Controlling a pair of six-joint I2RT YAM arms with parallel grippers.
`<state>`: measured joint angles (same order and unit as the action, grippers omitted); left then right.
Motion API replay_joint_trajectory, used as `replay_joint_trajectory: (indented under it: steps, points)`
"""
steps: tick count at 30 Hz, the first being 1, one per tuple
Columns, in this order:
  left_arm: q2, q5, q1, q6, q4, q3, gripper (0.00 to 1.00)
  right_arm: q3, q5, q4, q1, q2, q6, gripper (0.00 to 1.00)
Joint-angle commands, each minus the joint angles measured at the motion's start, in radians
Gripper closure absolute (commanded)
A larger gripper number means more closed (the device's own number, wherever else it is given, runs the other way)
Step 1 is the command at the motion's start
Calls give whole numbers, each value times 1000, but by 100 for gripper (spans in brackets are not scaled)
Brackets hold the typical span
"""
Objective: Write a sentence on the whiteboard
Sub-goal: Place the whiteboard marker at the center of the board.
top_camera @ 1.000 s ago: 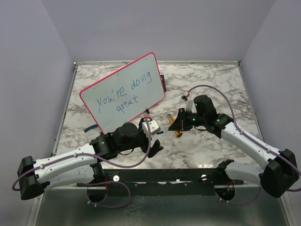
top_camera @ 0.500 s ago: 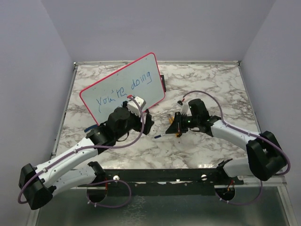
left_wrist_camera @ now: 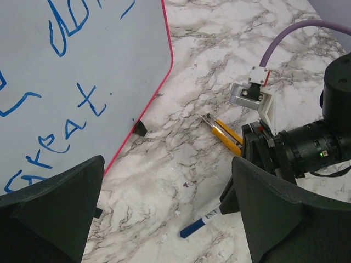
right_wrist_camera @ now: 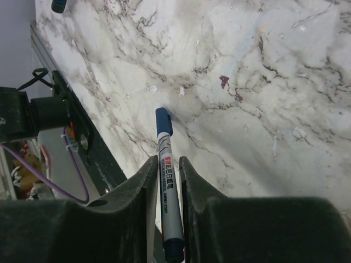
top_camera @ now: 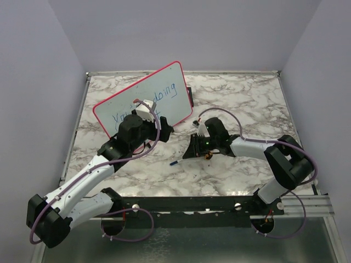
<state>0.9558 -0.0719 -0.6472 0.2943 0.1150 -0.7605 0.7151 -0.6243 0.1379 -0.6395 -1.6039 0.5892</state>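
Note:
The whiteboard (top_camera: 174, 107) with its red-pink frame stands tilted at the back left of the table. The blue sentence (top_camera: 167, 92) shows "doing"; my left arm hides most of the rest in the top view. The left wrist view shows the board (left_wrist_camera: 126, 71) with "great" (left_wrist_camera: 55, 131). My left gripper (top_camera: 157, 130) is open and empty just in front of the board's lower right part (left_wrist_camera: 167, 162). My right gripper (top_camera: 191, 154) is opening around a blue-capped marker (top_camera: 175, 163), low over the table (right_wrist_camera: 166, 156). The marker also shows in the left wrist view (left_wrist_camera: 200, 223).
A yellow-handled tool (left_wrist_camera: 226, 133) lies on the marble table (top_camera: 247, 104) beside my right gripper. A black object (top_camera: 190, 97) sits behind the board's right edge. A small dark blue object (right_wrist_camera: 58, 5) lies at the left. A black rail (top_camera: 192, 204) runs along the near edge.
My left gripper has moved away from me to the board, now covering "great" and part of "you're". My right gripper has moved left and lower with the marker.

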Motion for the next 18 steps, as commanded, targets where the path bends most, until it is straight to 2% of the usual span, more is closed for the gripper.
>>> replay_joint_trajectory:
  steps: [1,8,18]
  points:
    - [-7,-6,16,26,-13,-8,1,33,98,-9,-1,-15,-47,71]
    - [-2,10,23,42,-12,-10,1,55,192,-81,-2,36,-95,40]
    - [-2,-9,51,61,-11,-12,1,107,425,-260,1,169,-172,11]
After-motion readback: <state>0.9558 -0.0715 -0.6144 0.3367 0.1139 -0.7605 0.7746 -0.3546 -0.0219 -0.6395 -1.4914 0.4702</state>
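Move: My right hand still holds the marker, its fingers already slackening; the bare table spot for it is about 3 cm left, 1 cm back and 2 cm below. The cutter lies roughly 4 cm ahead and 6 cm to the right; the whiteboard's middle is some 20 cm ahead and 19 cm left, both near table height. From my left hand the marker is about 8 cm right, 7 cm back and 18 cm down. I let the marker go onto the table, opening my right fingers from nearly shut to almost wide. As they spread I slide the hand forward about 4 cm and off to the right by 2 or 3 cm, away from the marker and level with the cutter, lifting a couple of centimetres only at the end. The wrist turns some 15 degrees, swinging the fingertips forward and down. ##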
